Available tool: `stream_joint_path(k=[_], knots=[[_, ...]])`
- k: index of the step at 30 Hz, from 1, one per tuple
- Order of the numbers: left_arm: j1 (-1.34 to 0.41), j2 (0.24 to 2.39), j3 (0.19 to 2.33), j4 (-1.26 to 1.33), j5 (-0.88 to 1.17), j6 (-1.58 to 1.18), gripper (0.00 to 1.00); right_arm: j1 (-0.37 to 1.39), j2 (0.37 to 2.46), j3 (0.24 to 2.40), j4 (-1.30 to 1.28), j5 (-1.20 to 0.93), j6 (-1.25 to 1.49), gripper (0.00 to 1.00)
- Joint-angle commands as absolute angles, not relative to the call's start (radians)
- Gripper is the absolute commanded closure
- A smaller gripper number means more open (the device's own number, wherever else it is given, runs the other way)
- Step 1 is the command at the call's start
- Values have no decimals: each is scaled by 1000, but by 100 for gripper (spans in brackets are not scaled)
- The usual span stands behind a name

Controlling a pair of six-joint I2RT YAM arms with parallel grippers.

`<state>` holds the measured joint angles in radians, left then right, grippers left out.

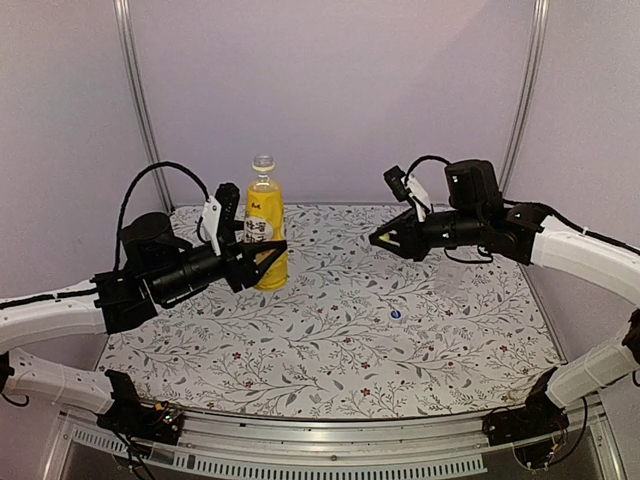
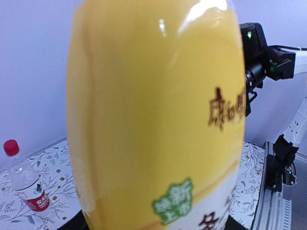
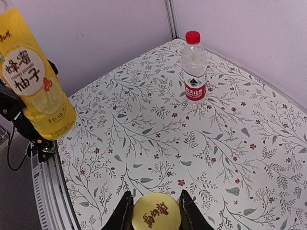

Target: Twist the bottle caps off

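Note:
The yellow-orange bottle [image 1: 265, 228] is held in the air above the left of the table with its clear neck bare. My left gripper [image 1: 268, 256] is shut around its lower body; in the left wrist view the bottle [image 2: 153, 115] fills the picture and hides the fingers. My right gripper [image 1: 381, 240] hovers mid-table, shut on the yellow cap [image 3: 157, 211], which sits flat between its black fingertips [image 3: 122, 213]. A clear bottle with a red-and-white label [image 3: 194, 67] stands upright with its red cap [image 3: 193, 37] on. A small blue cap [image 1: 395, 314] lies on the cloth.
The floral tablecloth [image 1: 330, 350] covers the table, with lilac walls behind and at both sides. A metal rail [image 1: 330, 430] runs along the near edge. The right arm's body [image 2: 261, 60] shows past the yellow-orange bottle.

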<state>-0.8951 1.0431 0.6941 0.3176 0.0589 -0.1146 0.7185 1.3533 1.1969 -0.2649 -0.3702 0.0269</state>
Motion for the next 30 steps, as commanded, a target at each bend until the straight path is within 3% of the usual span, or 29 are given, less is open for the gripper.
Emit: stream_joint_path(k=[1,7,16,30], knots=[[-884,1006,695,293,-59,-118,42,756,1390,1081,-157,-269,29,83],[-883,1010,690,280,-65,-111,42,783,1535,993,-59,-259,30,83],[-884,1061,706,262,-8,-113,41,827,1814,1052,-44,-189,11,85],[-884,1067,695,275,-8,-106,40,858,1953,1087,-80,-99,-40,78]])
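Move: My right hand already holds the yellow cap. The bare patch of table it is bound for lies roughly 29 cm below, about 1 cm ahead and 3 cm to the left. On the table, the blue cap is some 3 cm ahead and 5 cm right of that hand, and the clear bottle 15 cm ahead and 17 cm right. From my left hand, holding the yellow bottle, the patch lies about 6 cm ahead, 18 cm right and 30 cm down. I drop my right hand almost straight down towards the bare table left of the blue cap, about 28 cm, fast at first and easing near the bottom, drifting slightly left. Its fingers keep their pinch on the yellow cap and tip some 30 degrees further downward. My left hand keeps the open yellow bottle upright in the air, sinking only about 2 cm. ##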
